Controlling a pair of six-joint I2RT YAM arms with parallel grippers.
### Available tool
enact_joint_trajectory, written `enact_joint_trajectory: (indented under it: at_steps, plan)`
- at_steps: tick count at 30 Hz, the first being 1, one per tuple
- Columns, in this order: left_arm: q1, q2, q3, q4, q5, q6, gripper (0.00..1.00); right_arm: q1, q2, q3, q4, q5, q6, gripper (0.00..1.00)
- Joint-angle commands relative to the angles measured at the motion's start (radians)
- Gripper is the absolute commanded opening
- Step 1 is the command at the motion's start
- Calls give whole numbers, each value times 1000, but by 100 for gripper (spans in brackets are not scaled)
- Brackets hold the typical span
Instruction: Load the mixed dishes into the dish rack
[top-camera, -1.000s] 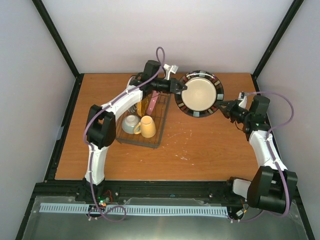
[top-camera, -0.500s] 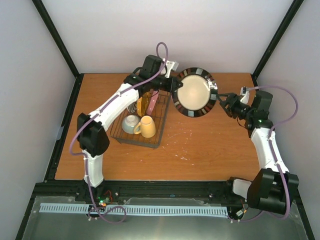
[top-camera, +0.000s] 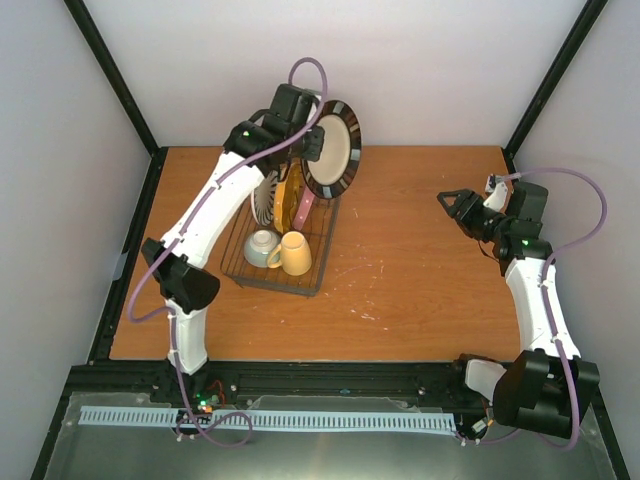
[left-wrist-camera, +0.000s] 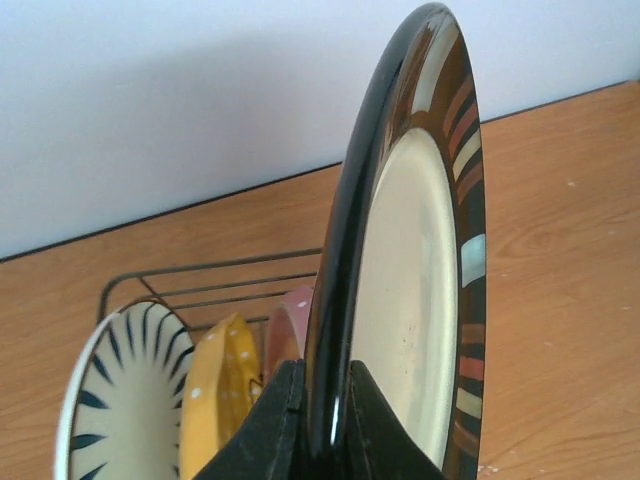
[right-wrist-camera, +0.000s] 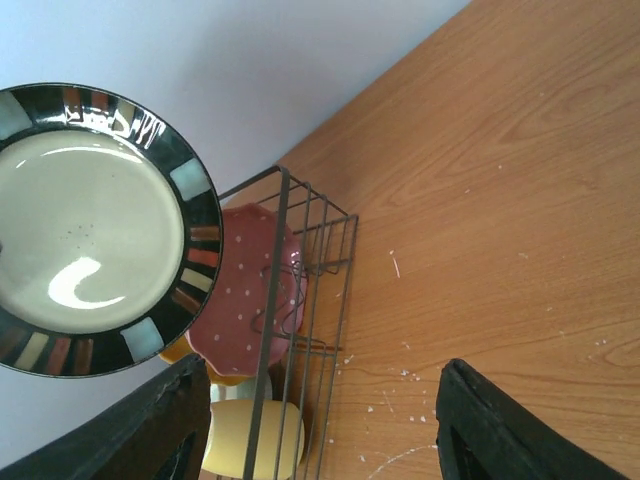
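Observation:
My left gripper (top-camera: 314, 143) (left-wrist-camera: 325, 378) is shut on the rim of the dark-rimmed beige plate (top-camera: 335, 150) (left-wrist-camera: 410, 300) and holds it on edge in the air above the far end of the dish rack (top-camera: 280, 284) (left-wrist-camera: 200, 268) (right-wrist-camera: 282, 260). In the rack stand the striped plate (top-camera: 262, 200) (left-wrist-camera: 120, 400), the orange-yellow plate (top-camera: 288, 205) (left-wrist-camera: 222, 390) and the pink plate (top-camera: 305, 205) (right-wrist-camera: 245, 290). The pale bowl (top-camera: 261, 246) and yellow mug (top-camera: 295, 254) (right-wrist-camera: 250, 440) sit at its near end. My right gripper (top-camera: 452, 205) (right-wrist-camera: 328, 368) is open and empty, right of the rack.
The wooden table (top-camera: 420, 290) has black rails along its left and right edges. White walls close in the back and sides. The left arm arches over the rack's left side.
The left gripper lifted the beige plate, turned it on edge and carried it left over the rack. The right gripper let go of the plate and stays at the right.

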Motion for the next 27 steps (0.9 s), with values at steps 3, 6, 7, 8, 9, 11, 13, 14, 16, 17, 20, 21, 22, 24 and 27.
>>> enact_joint_trajectory:
  at_steps: [3,6,7,8,9,11,13,14,16,17,20,21,22,24,27]
  plan:
    - [-71,82,155,-87,-213,48,1,-3,-8,21,-19,15,-39,61]
    - [-80,107,158,-114,-245,49,1,-2,1,23,-19,1,-41,61]
    - [-81,115,158,-121,-257,52,1,-3,2,23,-19,0,-42,61]
    - [-82,120,160,-128,-270,53,0,-3,3,23,-17,-1,-42,61]
    - [-83,124,163,-137,-289,56,0,-2,6,21,-15,-3,-42,61]
    - [-83,127,165,-153,-321,64,1,-3,10,19,-12,-8,-45,61]
    - [-83,126,168,-163,-349,69,1,-3,15,14,-7,-13,-41,61]
    - [-82,122,166,-168,-359,71,1,-4,16,13,-4,-16,-40,61]
    - [-83,111,164,-167,-370,73,1,-3,15,8,4,-16,-35,60]
    - [-83,103,161,-161,-369,73,1,-2,15,6,7,-17,-33,60]
    - [-83,75,153,-131,-355,77,1,-3,16,7,12,-20,-30,60]
    - [-83,68,151,-122,-355,80,1,-3,16,9,10,-22,-32,60]
    - [-83,62,150,-117,-361,85,1,-3,14,11,8,-22,-33,60]
    - [-83,61,154,-121,-378,94,1,-3,13,15,3,-21,-37,60]
    - [-83,64,155,-133,-393,95,1,-3,12,15,2,-22,-37,60]
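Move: My left hand holds the dark-rimmed plate. The free slot just right of the pink plate lies roughly 22 cm below my left hand, about 6 cm back and straight in line sideways. The pink plate is 4 cm to the slot's left and the yellow plate some 8 cm left, both at similar depth and height; the mug is about 18 cm back, 6 cm left and 26 cm down from my hand. From my idle right hand the slot is around 30 cm left, 5 cm ahead and 13 cm below. I keep my left fingers shut on the plate's rim and lower it about 7 cm over the rack's right side, drifting slightly right and rolling my hand some 15 degrees so its left side rises. Then I stop going down and ease back up about 2 cm, holding that roll. ##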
